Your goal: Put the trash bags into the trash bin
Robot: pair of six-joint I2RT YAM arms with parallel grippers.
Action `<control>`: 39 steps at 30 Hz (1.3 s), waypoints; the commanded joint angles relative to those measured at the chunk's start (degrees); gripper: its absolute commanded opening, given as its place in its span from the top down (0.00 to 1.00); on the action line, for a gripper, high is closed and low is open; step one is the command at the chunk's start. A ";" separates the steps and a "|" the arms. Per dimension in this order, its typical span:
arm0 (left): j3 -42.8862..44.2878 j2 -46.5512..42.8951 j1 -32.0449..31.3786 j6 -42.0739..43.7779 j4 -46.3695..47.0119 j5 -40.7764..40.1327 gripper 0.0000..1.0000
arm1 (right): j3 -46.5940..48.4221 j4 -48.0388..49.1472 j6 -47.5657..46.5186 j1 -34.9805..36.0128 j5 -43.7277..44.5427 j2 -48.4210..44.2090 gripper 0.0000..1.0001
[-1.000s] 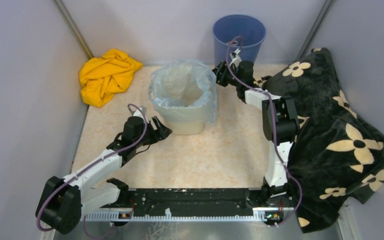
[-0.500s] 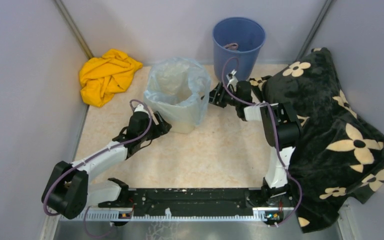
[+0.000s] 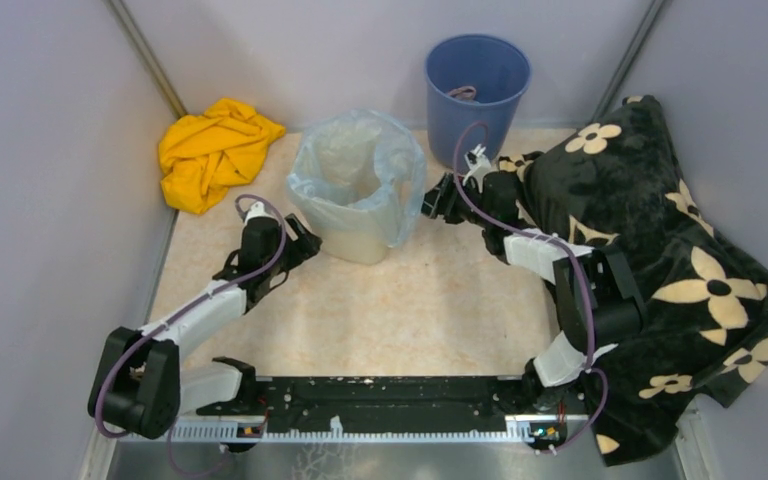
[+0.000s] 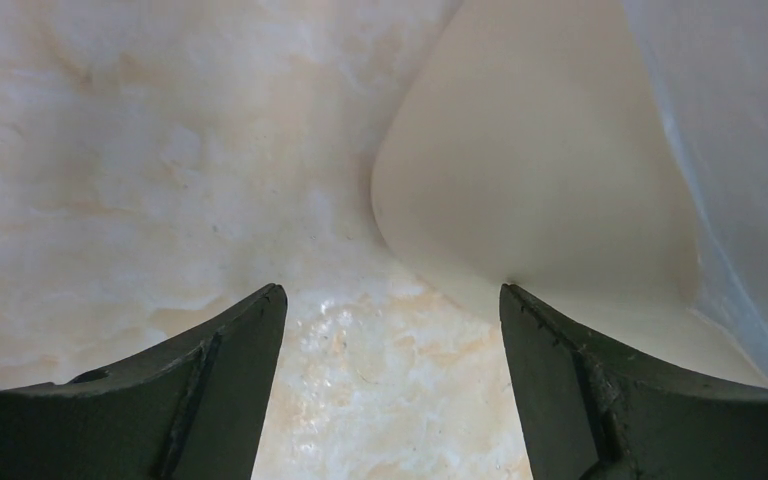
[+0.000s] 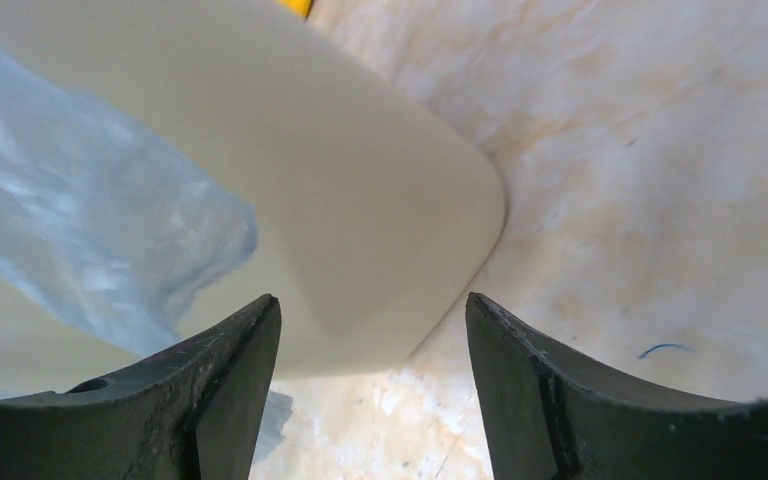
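Observation:
The cream trash bin (image 3: 358, 238) stands mid-table with a pale-blue trash bag (image 3: 392, 190) lining it and folded over its rim. My left gripper (image 3: 303, 240) is low beside the bin's left base, open and empty; its wrist view shows the bin wall (image 4: 530, 180) and bag edge (image 4: 740, 150) just ahead. My right gripper (image 3: 430, 203) is open and empty by the bin's right side. In the right wrist view the bin (image 5: 360, 230) and the hanging bag (image 5: 90, 240) lie in front of the gripper (image 5: 372, 305).
A blue bucket (image 3: 477, 80) stands at the back, with the right arm's cable near it. A yellow cloth (image 3: 210, 150) lies at the back left. A black flowered blanket (image 3: 680, 260) covers the right side. Grey walls enclose the table.
The bin with the bag shifted slightly left. My left gripper drew back left and opened a little. My right arm moved toward the front and toward the bin's right side.

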 commanded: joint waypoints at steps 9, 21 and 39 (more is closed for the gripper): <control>2.44 1.69 4.02 0.22 3.50 0.79 0.16 | 14.69 9.21 6.28 -4.60 4.61 11.59 0.32; -4.66 -5.13 3.97 -4.52 4.22 12.23 0.17 | 18.49 47.15 26.99 -3.84 -5.68 31.23 0.32; 1.58 2.81 3.97 -3.63 5.52 10.96 0.17 | 14.39 50.74 25.29 0.91 -12.10 30.60 0.32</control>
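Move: Between the two open hands stands the cream trash bin, already lined with the blue trash bag. Its middle lies about 6 cm ahead and 9 cm to the right of the left hand, some 4 cm higher. From the right hand it is roughly 14 cm left and 2 cm ahead, about 2 cm lower. The blue bin stands some 19 cm ahead and 8 cm right of the right hand, and the yellow cloth about 21 cm ahead and 20 cm left of the left hand. Swinging around the lined bin's right side, the right hand goes forward about 11 cm, first bowing out to the right, then comes in leftwards some 9 cm against the bin side and eases back slightly, rolling about 25 degrees with its left side rising. The left hand nudges forward-left, draws back and right, then creeps forward again by the bin's near-left corner. Both grippers stay open. ##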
